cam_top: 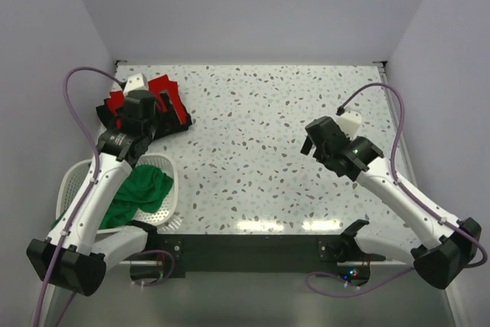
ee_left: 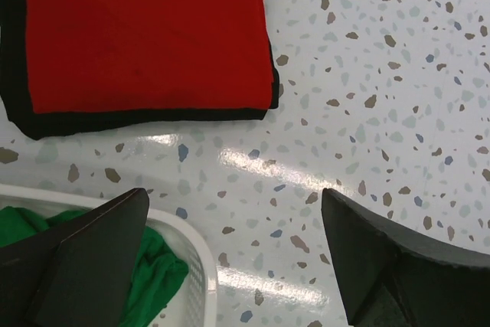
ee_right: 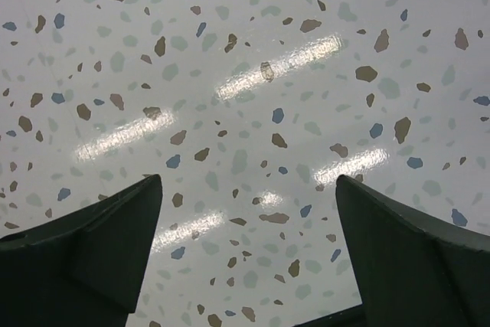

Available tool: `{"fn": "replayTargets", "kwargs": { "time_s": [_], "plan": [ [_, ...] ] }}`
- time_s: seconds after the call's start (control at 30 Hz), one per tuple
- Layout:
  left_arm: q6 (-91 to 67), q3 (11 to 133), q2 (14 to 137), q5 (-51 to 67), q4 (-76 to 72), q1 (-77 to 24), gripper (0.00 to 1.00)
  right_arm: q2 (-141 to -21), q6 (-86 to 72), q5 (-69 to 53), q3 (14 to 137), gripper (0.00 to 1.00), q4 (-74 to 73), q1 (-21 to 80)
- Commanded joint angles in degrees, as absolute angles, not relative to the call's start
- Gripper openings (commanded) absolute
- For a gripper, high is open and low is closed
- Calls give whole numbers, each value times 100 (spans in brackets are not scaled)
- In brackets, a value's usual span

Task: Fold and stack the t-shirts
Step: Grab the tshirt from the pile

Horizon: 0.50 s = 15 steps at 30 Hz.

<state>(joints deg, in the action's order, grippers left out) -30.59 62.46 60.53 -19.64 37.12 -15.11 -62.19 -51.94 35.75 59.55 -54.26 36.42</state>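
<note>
A folded red t-shirt (ee_left: 145, 32) lies on top of a folded black t-shirt (ee_left: 153, 119), whose edge shows around it, at the table's far left (cam_top: 164, 91). A bright green t-shirt (cam_top: 142, 193) lies crumpled inside the white basket (cam_top: 173, 181), and its cloth (ee_left: 153, 281) shows behind the rim (ee_left: 195, 254) in the left wrist view. My left gripper (ee_left: 233, 220) hangs open over bare table between the stack and the basket, holding nothing (cam_top: 145, 124). My right gripper (ee_right: 249, 204) is open and empty above the speckled table at mid right (cam_top: 312, 142).
The speckled table (cam_top: 253, 151) is walled in on three sides. The basket sits at the near left beside the left arm's base. Purple cables loop from both arms.
</note>
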Motion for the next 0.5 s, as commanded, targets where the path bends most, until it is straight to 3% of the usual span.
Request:
{"fn": "replayTargets", "kwargs": {
  "time_s": [0.0,0.3,0.47],
  "plan": [
    [-3243,6477,6126,-2478,3875,-1485,100,-6328,-5089,4043,6170,99,-5449,3577],
    [-4233,6171,6029,-3480,4824,-1381,100,-6767,-4852,3289,6109,99,-4861,2893],
    [-5009,5267,6117,-2473,4914,-346,100,-6864,-4790,2559,5942,99,-4466,2233]
  ]
}}
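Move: The green t-shirt in the basket lies about 12 cm left of the left hand, some 9 cm back and 20 cm below. The basket's middle is roughly 18 cm left and 10 cm back of that hand; the red t-shirt stack is about 20 cm ahead, 10 cm left. From the right hand, the green t-shirt is roughly 58 cm left, 3 cm back. Open left hand swings 6 cm left, down and back towards the green t-shirt; right drifts forward, right and down. ##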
